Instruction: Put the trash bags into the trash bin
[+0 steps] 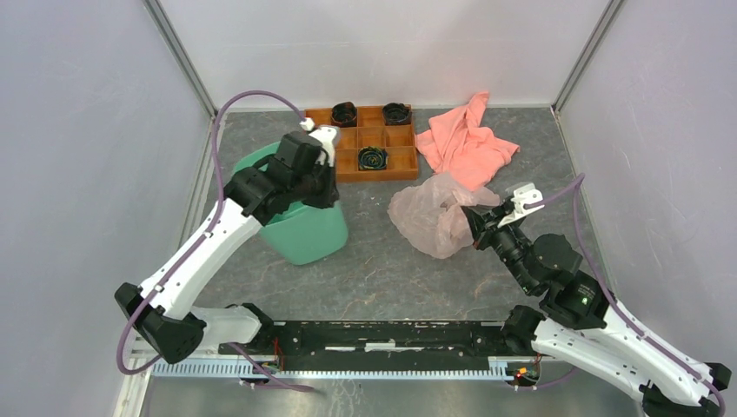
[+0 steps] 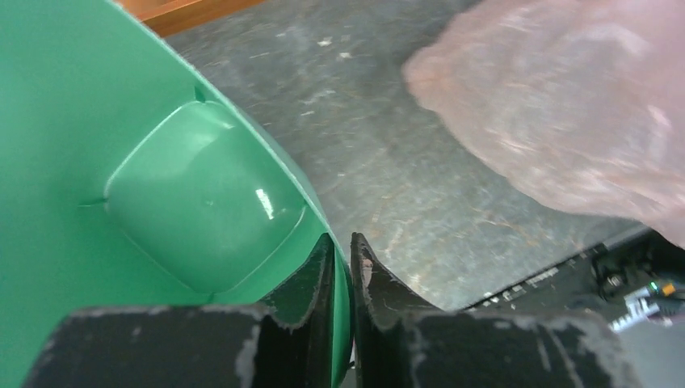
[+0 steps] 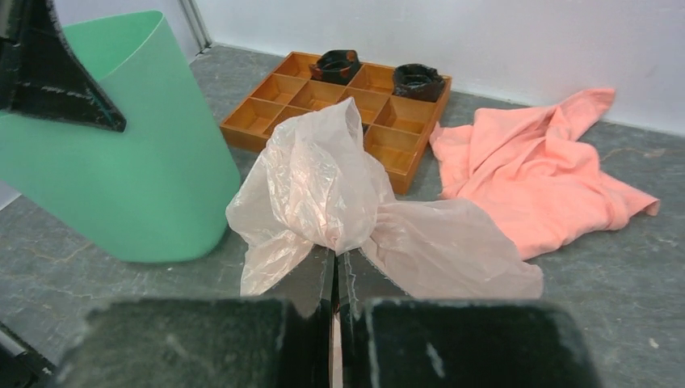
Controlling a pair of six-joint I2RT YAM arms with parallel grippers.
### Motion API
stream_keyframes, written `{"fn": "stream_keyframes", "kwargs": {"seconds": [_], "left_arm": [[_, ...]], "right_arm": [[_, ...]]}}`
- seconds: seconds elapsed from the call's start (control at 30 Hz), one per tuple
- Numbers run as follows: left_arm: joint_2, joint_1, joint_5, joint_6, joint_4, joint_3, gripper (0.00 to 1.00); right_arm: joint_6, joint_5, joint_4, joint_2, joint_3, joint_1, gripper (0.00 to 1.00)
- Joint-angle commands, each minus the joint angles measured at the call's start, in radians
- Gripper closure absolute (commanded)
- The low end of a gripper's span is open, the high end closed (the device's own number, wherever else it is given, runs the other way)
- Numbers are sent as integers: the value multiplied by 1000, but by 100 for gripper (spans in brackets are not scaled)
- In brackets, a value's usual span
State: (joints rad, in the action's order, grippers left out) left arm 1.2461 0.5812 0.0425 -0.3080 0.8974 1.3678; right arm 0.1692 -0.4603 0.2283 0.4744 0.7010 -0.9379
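Note:
The mint-green trash bin [image 1: 311, 233] stands left of centre, tilted. My left gripper [image 1: 326, 193] is shut on its right-hand rim: in the left wrist view one finger sits inside the trash bin [image 2: 202, 210] and the other outside, the thin wall pinched between them at the left gripper [image 2: 345, 246]. The pale pink translucent trash bag [image 1: 432, 213] is bunched right of the bin. My right gripper [image 1: 470, 222] is shut on a gathered fold of it; in the right wrist view the trash bag [image 3: 323, 186] fans out from the right gripper [image 3: 334, 254].
An orange compartmented tray [image 1: 348, 165] with dark round items sits at the back centre. A salmon-pink cloth towel [image 1: 465, 143] lies crumpled at the back right. Grey walls and metal posts enclose the table on three sides.

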Motion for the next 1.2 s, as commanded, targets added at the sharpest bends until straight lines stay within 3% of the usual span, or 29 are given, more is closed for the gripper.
{"fn": "stream_keyframes", "kwargs": {"seconds": [0.0, 0.17, 0.37, 0.43, 0.57, 0.73, 0.93, 1.17], "left_arm": [[14, 190, -49, -61, -48, 109, 90], [64, 411, -20, -154, -162, 81, 94], [112, 559, 2, -208, -241, 44, 96], [108, 591, -14, -220, -289, 28, 88], [91, 616, -38, -233, -339, 4, 60], [-27, 617, -58, -234, -377, -38, 42], [-274, 617, 13, -226, -439, -131, 27], [-586, 617, 254, -270, -418, -240, 12]], "right_arm": [[-77, -50, -17, 20, 111, -4, 99], [-128, -65, 13, 41, 234, -4, 99], [-161, -55, 33, 66, 396, -4, 99], [-187, -43, 29, 85, 442, -4, 99], [-209, 13, 19, 147, 534, -4, 99], [-235, 153, -8, 250, 679, -4, 99], [-177, 519, -138, 404, 798, -3, 99], [109, 807, -473, 589, 895, -4, 99]]}}
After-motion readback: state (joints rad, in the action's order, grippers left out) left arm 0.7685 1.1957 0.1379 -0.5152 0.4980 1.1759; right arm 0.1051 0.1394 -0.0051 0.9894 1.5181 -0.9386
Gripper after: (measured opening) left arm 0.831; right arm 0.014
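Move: The left gripper already pinches the right-hand rim of the trash bin, whose middle is about 10 cm to its left, 4 cm ahead and 12 cm below. The trash bag hangs some 24 cm to its right and 3 cm back; the wooden tray is roughly 24 cm ahead and 5 cm right, on the table. The bag is still in the right gripper, its middle about 4 cm left and 7 cm below; the bin lies some 36 cm left and 3 cm ahead, the pink towel about 28 cm ahead and 4 cm right. Drag the bin by its pinched rim about 18 cm right and 13 cm back, turning the left hand some 30 degrees clockwise, then open the fingers, let go and lift away up and left. Meanwhile keep the right gripper shut on the bag and raise it nearly 30 cm, drifting a little right before swinging left, fingers tipping up and turning counter-clockwise. ##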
